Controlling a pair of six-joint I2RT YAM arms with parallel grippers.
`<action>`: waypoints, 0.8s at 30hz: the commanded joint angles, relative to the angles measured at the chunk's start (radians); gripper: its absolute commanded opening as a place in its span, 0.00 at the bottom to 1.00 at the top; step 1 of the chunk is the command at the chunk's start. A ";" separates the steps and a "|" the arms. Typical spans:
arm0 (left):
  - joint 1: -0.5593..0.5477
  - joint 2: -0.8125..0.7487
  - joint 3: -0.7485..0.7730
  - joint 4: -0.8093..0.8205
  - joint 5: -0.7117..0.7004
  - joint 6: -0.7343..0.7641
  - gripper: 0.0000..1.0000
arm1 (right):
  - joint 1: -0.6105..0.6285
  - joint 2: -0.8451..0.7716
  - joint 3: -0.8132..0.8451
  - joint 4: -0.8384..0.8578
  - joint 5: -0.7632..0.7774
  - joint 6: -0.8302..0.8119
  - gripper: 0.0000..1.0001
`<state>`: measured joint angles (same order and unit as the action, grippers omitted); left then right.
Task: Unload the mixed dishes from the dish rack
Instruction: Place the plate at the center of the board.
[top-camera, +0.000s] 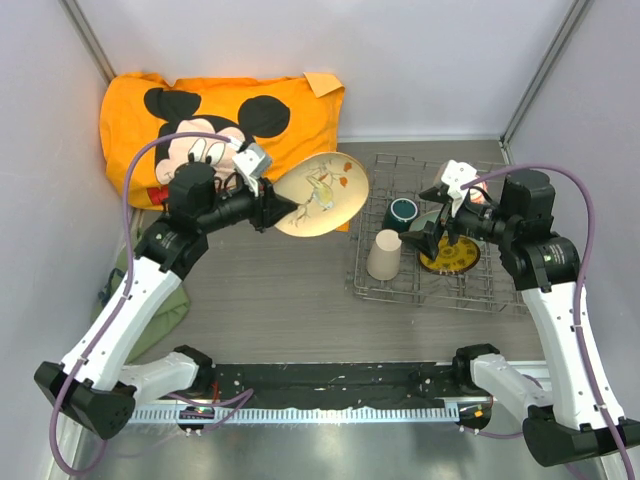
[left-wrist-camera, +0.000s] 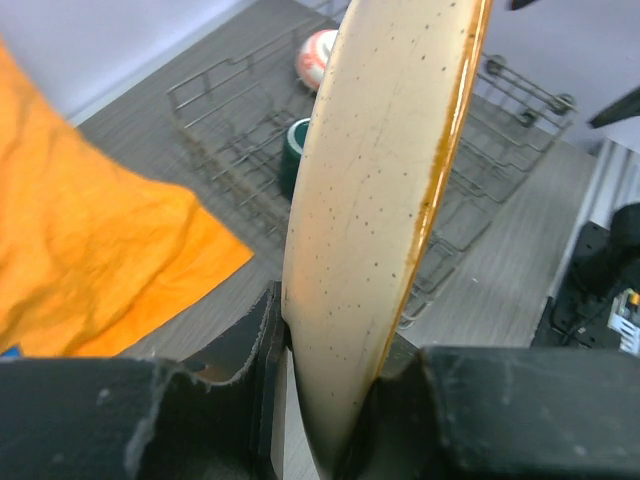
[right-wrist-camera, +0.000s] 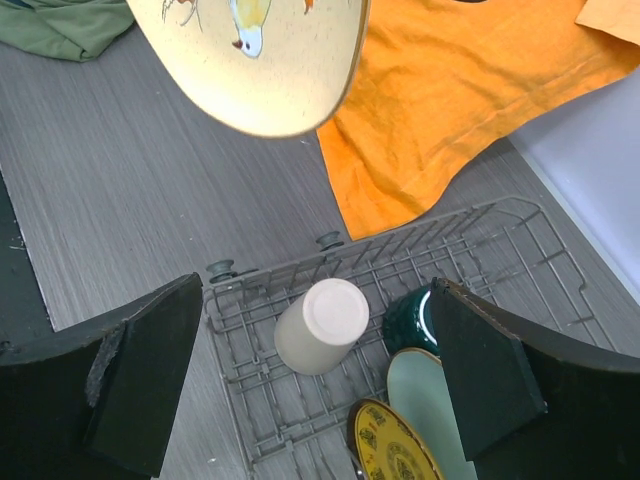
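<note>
My left gripper (top-camera: 272, 210) is shut on the rim of the cream floral plate (top-camera: 322, 195) and holds it tilted in the air left of the dish rack (top-camera: 372, 283). In the left wrist view the plate (left-wrist-camera: 385, 200) stands edge-on between my jaws (left-wrist-camera: 345, 400). My right gripper (top-camera: 435, 235) hovers open and empty over the rack (right-wrist-camera: 250, 400). In the rack an upside-down beige cup (top-camera: 385, 254) (right-wrist-camera: 320, 325), the dark teal mug (top-camera: 402, 212) (right-wrist-camera: 410, 320), the pale-green plate and the yellow plate with a brown pattern (top-camera: 450, 255) (right-wrist-camera: 395, 445) remain. The red-orange bowl (left-wrist-camera: 320, 55) sits at the rack's far side.
An orange Mickey Mouse cloth (top-camera: 220, 110) lies at the back left, reaching toward the rack (right-wrist-camera: 460, 90). A green cloth (top-camera: 150, 290) lies at the left under my left arm. Grey enclosure walls close in both sides. A black rail (top-camera: 330, 375) runs along the near edge.
</note>
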<state>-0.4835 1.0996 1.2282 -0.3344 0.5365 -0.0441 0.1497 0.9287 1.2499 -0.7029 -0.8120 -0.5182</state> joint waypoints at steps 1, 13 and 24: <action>0.075 -0.069 -0.009 0.100 -0.059 -0.080 0.00 | 0.005 -0.019 0.017 0.046 0.043 0.020 1.00; 0.376 -0.048 -0.202 0.069 0.141 -0.244 0.00 | 0.005 0.022 0.014 0.059 0.051 0.113 0.99; 0.425 0.069 -0.384 0.149 0.354 -0.277 0.00 | 0.007 0.015 -0.067 0.134 0.030 0.181 1.00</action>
<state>-0.0574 1.1606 0.8215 -0.3515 0.6998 -0.2855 0.1497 0.9554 1.2011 -0.6357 -0.7650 -0.3809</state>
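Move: The left hand holds the plate by its rim, and the clear board centre it is taken to lies about 7 cm to its left, level fore and aft, some 33 cm below. The pillow's middle is about 38 cm ahead and 18 cm left; the beige cup is roughly 6 cm ahead and 24 cm right. From the idle right hand, the board centre is about 36 cm left, 3 cm ahead, 33 cm below. Left hand, still pinching the plate's rim, swings left about 10 cm and sinks 18 towards the board, tipping down. ##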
